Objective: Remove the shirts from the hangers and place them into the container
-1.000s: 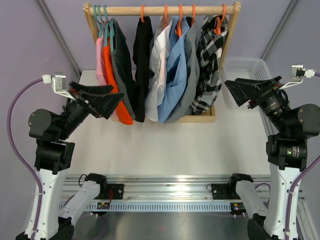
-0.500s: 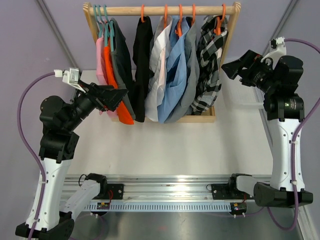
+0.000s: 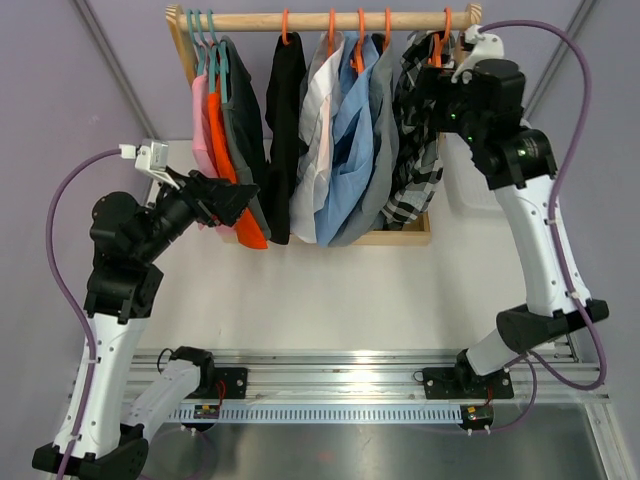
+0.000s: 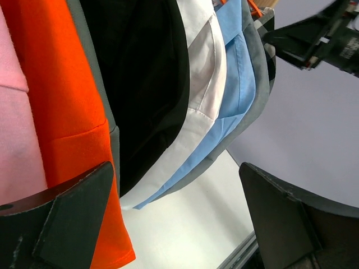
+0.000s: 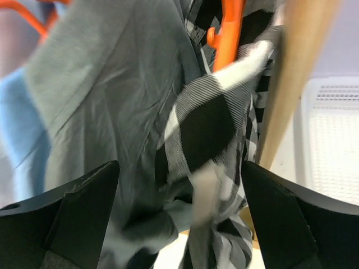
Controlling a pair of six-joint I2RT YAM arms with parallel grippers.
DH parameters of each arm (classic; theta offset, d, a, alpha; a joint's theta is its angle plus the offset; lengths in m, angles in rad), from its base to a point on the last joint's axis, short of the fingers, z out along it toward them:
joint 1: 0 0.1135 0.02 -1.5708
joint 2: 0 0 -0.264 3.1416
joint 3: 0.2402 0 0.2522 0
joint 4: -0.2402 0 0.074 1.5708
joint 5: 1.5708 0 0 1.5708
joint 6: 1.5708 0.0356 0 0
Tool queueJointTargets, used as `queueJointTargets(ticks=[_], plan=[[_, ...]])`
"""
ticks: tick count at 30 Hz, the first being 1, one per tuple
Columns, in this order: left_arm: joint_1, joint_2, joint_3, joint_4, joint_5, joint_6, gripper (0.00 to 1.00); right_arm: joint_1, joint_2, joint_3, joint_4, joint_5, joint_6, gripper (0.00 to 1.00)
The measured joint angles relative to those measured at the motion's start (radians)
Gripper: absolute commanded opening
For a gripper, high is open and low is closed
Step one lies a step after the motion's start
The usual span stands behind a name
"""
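Several shirts hang on orange hangers [image 3: 285, 24] and teal hangers [image 3: 200, 28]: pink, orange [image 3: 230, 175], dark grey, black [image 3: 284, 130], white, light blue [image 3: 345, 150], grey [image 3: 382, 130] and plaid [image 3: 418, 160]. My left gripper [image 3: 240, 205] is open beside the orange shirt's [image 4: 73, 112] lower hem, its fingers empty [image 4: 175, 166]. High at the rack's right end, my right gripper [image 3: 432, 92] is open. Plaid cloth [image 5: 207, 129] and a grey sleeve [image 5: 112, 101] lie just ahead of its gap [image 5: 179, 163]. The white container [image 5: 331, 140] stands right of the rack, mostly hidden behind my right arm [image 3: 478, 195].
The wooden rack has a top rod [image 3: 320, 20], a right upright [image 5: 291, 84] close to my right fingers, and a flat base [image 3: 405, 238]. A metal rail [image 3: 330, 385] runs along the near table edge. Purple walls close the back and sides.
My right arm has swung up and left from beside the container to the plaid shirt at the rod. My left arm has edged in toward the orange shirt. Both grippers stay open.
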Motion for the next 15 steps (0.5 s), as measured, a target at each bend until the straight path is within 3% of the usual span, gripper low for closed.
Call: queueJointTargets(ticks=[8, 15], plan=[[0.0, -0.036, -0.004, -0.018, -0.002, 0.015, 0.99, 0.12, 0.167, 0.119, -0.095, 0.264, -0.074, 0.77], [0.0, -0.053, -0.011, -0.023, -0.005, 0.027, 0.99, 0.165, 0.162, 0.129, -0.108, 0.406, -0.103, 0.75]])
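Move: The near shoulder of the black-and-white checked shirt hangs about 4 cm ahead of the open right hand and 2 cm lower, its orange hanger roughly 8 cm ahead, 2 cm to the right and 5 cm above the hand. The grey shirt hangs some 6 cm to the hand's left and 3 cm ahead, and the wooden post about 6 cm right and 6 cm ahead. From the left hand the checked shirt's shoulder is about 20 cm ahead, 36 cm right and 1 cm above. The right hand sinks about 4 cm while reaching some 3 cm forward onto the near shoulder of the checked shirt, between the grey shirt and the wooden post, then stops and eases back slightly. As it goes, its left side rolls down and the hand swings clockwise, each by around 15 degrees, while the fingers close by about a quarter from wide open, coming in on both sides of the checked cloth without a firm pinch to be seen. ##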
